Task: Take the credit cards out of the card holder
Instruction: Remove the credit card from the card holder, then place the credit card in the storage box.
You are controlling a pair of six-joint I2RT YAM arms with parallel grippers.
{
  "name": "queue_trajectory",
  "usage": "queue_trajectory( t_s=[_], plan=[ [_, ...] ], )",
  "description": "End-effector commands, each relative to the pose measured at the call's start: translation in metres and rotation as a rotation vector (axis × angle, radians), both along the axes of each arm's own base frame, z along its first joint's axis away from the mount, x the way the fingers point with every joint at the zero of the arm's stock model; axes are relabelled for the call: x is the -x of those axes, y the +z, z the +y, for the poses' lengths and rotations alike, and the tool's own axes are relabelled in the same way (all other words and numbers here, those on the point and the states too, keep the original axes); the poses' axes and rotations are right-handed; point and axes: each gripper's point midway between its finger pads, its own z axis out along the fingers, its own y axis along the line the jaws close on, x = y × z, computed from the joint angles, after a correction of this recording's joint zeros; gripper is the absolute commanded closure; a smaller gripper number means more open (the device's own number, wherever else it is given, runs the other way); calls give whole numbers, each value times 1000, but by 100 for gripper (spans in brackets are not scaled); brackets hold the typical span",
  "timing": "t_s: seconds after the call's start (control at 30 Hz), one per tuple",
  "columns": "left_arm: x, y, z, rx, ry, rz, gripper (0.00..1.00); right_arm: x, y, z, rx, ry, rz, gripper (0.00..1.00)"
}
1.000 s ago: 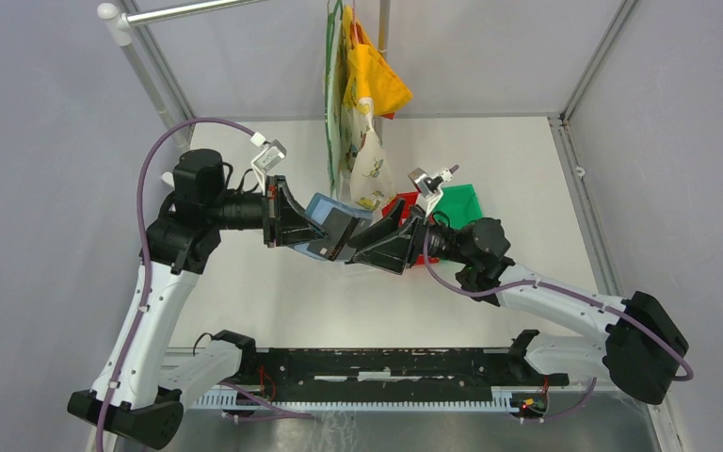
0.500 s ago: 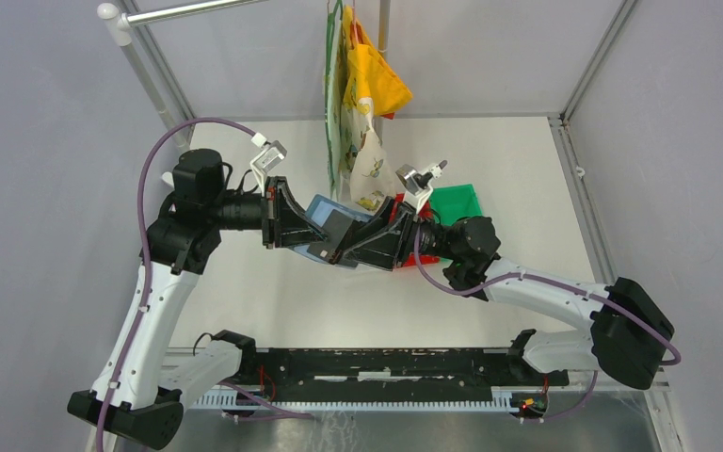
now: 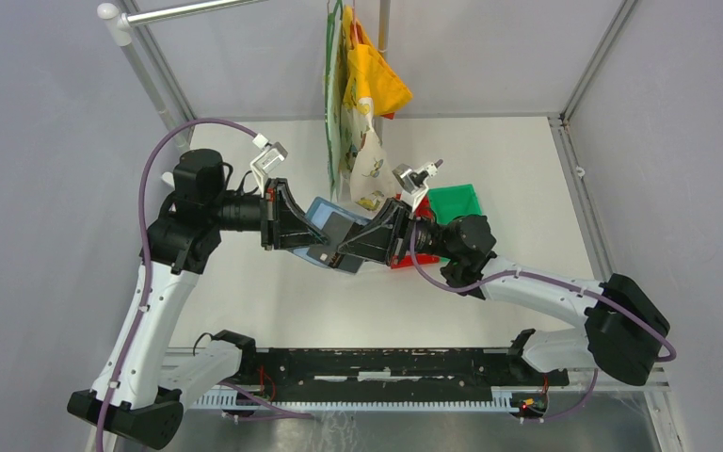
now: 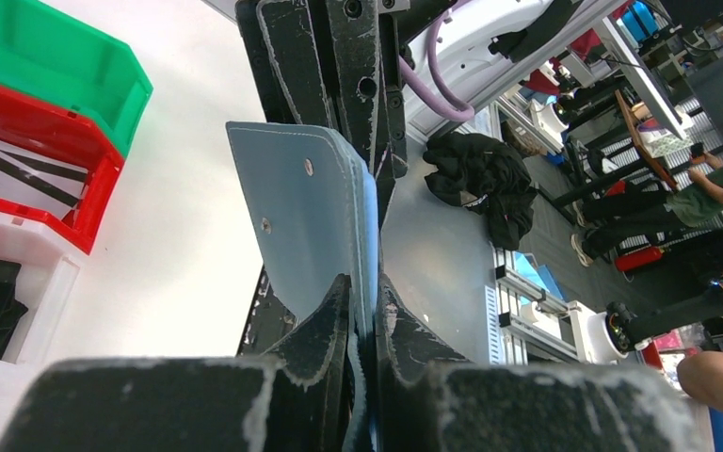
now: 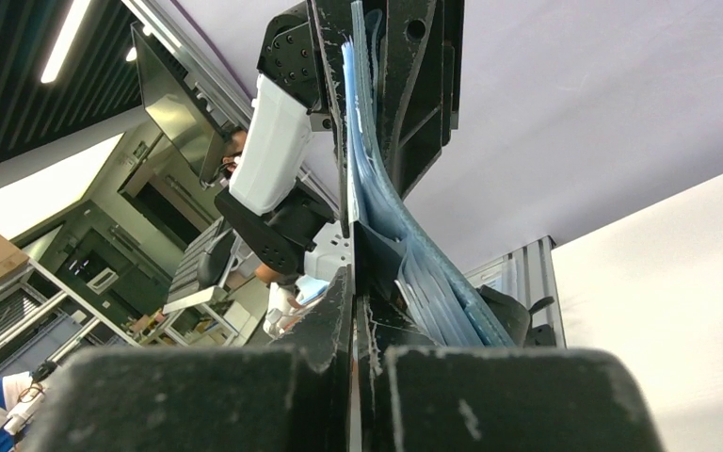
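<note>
The teal-blue card holder [image 3: 320, 215] hangs in the air above the table, pinched at one edge by my left gripper [image 3: 309, 232], which is shut on it. In the left wrist view the card holder [image 4: 306, 212] rises between the fingers [image 4: 331, 315]. My right gripper [image 3: 344, 249] meets it from the right, shut on a dark credit card [image 3: 337, 227] that sits in the holder's open inside. In the right wrist view the right gripper [image 5: 353, 282] has its jaws together on the dark card [image 5: 377, 256], with the holder's blue layers [image 5: 428, 282] beside it.
A green bin [image 3: 457, 202] and a red bin [image 3: 403, 258] stand behind the right gripper; a white bin [image 4: 5, 282] sits next to them. Yellow and patterned bags [image 3: 358, 104] hang from a rod over the table's back. Metal frame posts edge the table.
My right gripper has moved left into the card holder and gone from open to shut on the dark card. The left gripper has kept its hold, nearly still.
</note>
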Motion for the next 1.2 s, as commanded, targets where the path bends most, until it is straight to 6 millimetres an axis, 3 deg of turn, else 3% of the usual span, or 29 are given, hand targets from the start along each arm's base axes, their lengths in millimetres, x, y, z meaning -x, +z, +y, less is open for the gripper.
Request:
queue_trajectory(
  t_s=[0.0,0.37,0.53,0.73,0.9,1.17],
  plan=[
    [5,13,0,15,-27,-42,98,9,30,-16,-88,-33,-94,100],
    [-2,7,2,-27,4,-72,98,3,-7,-45,3,-121,-86,100],
    [-27,-8,11,-141,139,-152,98,-8,-39,-63,147,-202,-107,100],
    [-61,-24,30,-295,298,-263,98,-44,-95,-80,483,-364,-130,100],
    [-57,-26,30,-293,283,-275,98,-70,-135,-77,689,-395,-136,100],
    [-42,-18,29,-259,250,-293,98,-126,-180,-49,874,-417,-129,100]
  ],
)
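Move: The right fingers are already shut on a dark card in the card holder, whose middle is only some 2 cm ahead and 2 cm left of them. The white box with black cards lies about 17 cm ahead of the right hand, 3 cm to its right and 33 cm below. The red box stands roughly 11 cm right of the white one, the green box 19 cm right of it. From the left hand, which holds the holder, the white box is about 17 cm ahead, 7 cm right and 33 cm below. Rightward first, the right hand draws the pinched dark card some 7 cm out of the holder, sinking a little, then swoops down and forward towards the white box, about 18 cm lower overall, its fingers tipping from upward to downward and turning clockwise. The left hand keeps its grip on the holder and shifts it about 5 cm forward and down, slightly left, with the fingertips dipping and turning counter-clockwise. ##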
